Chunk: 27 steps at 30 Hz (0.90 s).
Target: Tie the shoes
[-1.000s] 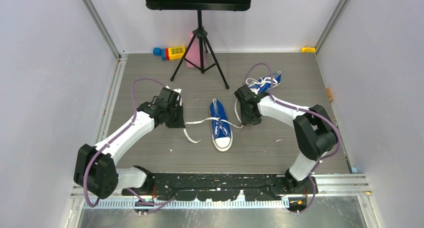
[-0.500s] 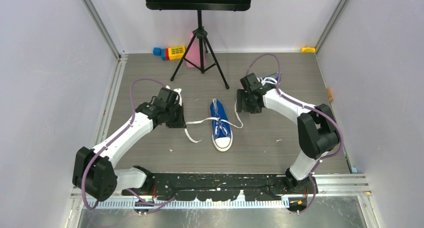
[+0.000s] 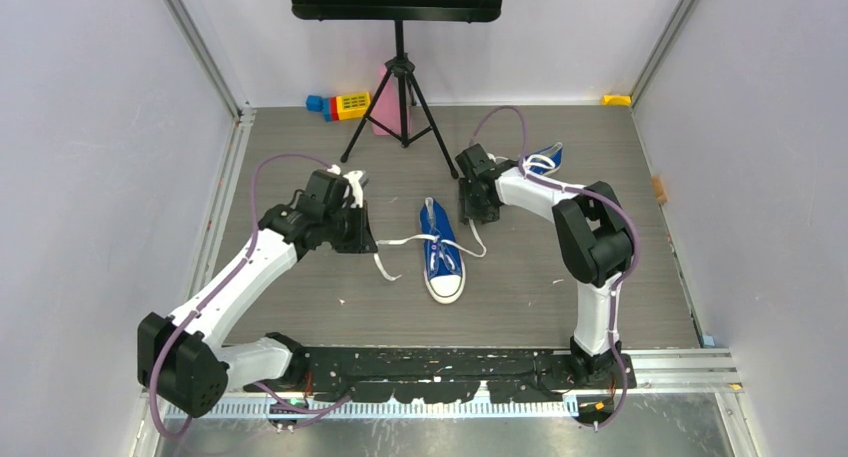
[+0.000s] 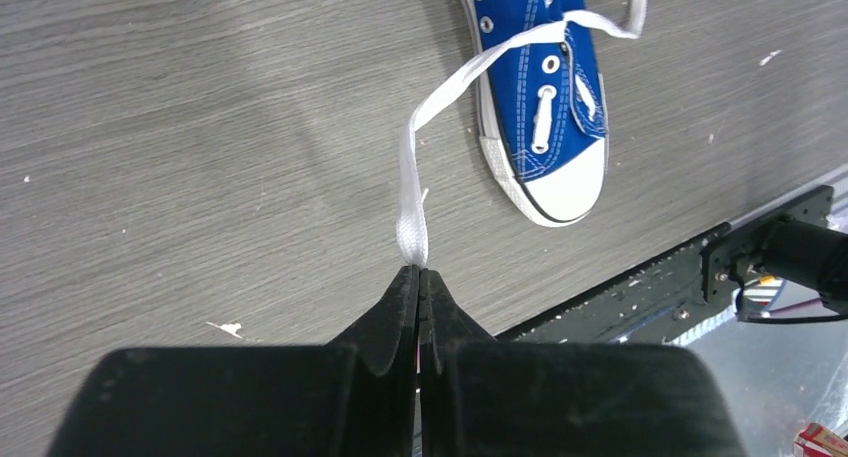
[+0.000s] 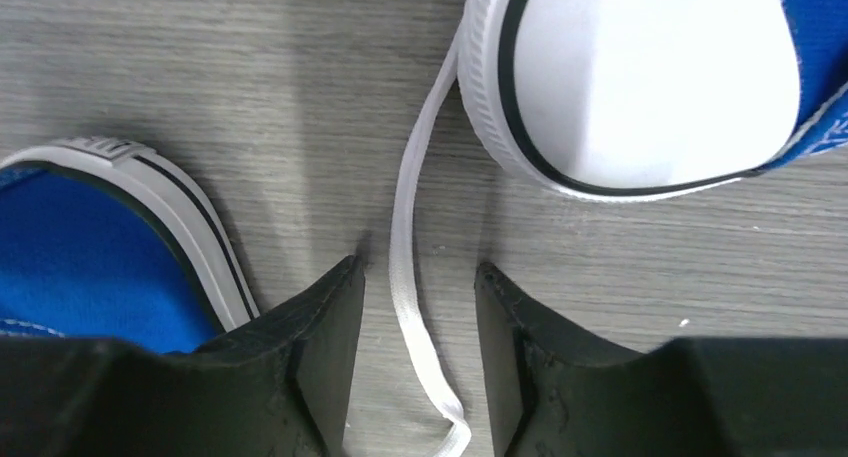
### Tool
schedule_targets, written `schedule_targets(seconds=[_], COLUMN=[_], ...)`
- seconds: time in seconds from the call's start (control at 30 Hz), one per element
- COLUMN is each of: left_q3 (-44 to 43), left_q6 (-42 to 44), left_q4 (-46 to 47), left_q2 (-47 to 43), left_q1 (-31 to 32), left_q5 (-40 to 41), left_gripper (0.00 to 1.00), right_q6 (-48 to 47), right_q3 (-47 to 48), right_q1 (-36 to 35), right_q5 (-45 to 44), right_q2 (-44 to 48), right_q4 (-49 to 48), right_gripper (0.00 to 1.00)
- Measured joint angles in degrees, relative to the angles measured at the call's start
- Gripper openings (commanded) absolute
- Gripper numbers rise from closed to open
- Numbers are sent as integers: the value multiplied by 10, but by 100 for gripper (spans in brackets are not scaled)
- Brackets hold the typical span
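One blue shoe (image 3: 441, 253) lies mid-floor, white toe toward the arms, also visible in the left wrist view as the shoe (image 4: 541, 87). My left gripper (image 3: 360, 239) is left of it, shut on the end of its white lace (image 4: 418, 167), which curves slackly down from the fingertips (image 4: 404, 287) to the eyelets. The other shoe (image 3: 541, 161) lies behind, partly hidden by the right arm. My right gripper (image 5: 420, 277) is open, low over the floor between the near shoe's heel (image 5: 80, 247) and the other shoe's toe cap (image 5: 650, 87). A loose lace (image 5: 402, 267) lies between its fingers, not pinched.
A black music stand's tripod (image 3: 400, 107) stands at the back centre, with coloured toy blocks (image 3: 340, 105) and a pink item beside it. Pale walls close in both sides. The arms' black base rail (image 3: 440, 372) runs along the near edge.
The right gripper has swung left and toward the back, from beside the near shoe to just right of its heel. The left gripper has lifted slightly, still shut on the lace.
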<state>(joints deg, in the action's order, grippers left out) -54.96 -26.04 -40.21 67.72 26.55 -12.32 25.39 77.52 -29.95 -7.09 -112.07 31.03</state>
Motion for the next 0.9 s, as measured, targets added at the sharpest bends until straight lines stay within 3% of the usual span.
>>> schedule_targets(seconds=[0.2, 0.37, 0.53, 0.9], left_q3=[-39, -43, -42, -43], left_q6=[3, -19, -52, -131], left_q4=[-22, -16, 9, 136], left_q2=[-15, -17, -16, 73], left_q1=[0, 11, 58, 192], left_q5=[-38, -99, -122, -83], left_gripper=[0, 0, 0, 0], right_q6=[-5, -2, -3, -9], right_q3=[14, 8, -18, -24], right_q1=[-6, -7, -7, -7], right_q5=[-9, -9, -6, 27], right_q2=[-16, -8, 57, 226], right_q4=[7, 0, -5, -25], right_gripper=[1, 0, 0, 0])
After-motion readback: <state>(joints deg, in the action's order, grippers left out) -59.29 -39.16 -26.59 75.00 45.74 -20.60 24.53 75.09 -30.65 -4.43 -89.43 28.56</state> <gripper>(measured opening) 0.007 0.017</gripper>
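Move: The left gripper already pinches one lace; the near shoe's toe lies about 15 cm to its right, 2 cm back and 12 cm below, and the shoe's middle 14 cm right and 6 cm ahead. The open right gripper straddles the other lace, barely 1 cm beneath its pads. The near shoe's middle is some 8 cm to the right gripper's left and 7 cm back, the far shoe about 10 cm ahead and 10 cm right, both roughly level with it. Close the right fingers on the lace lying between them, just above the table, then lift it almost straight up about 15 cm, letting the fingertips swing forward some 20 degrees. Meanwhile carry the left lace, still pinched, about 13 cm right and 5 cm back, rising first and easing down slightly at the end, to above the near shoe's toe. ##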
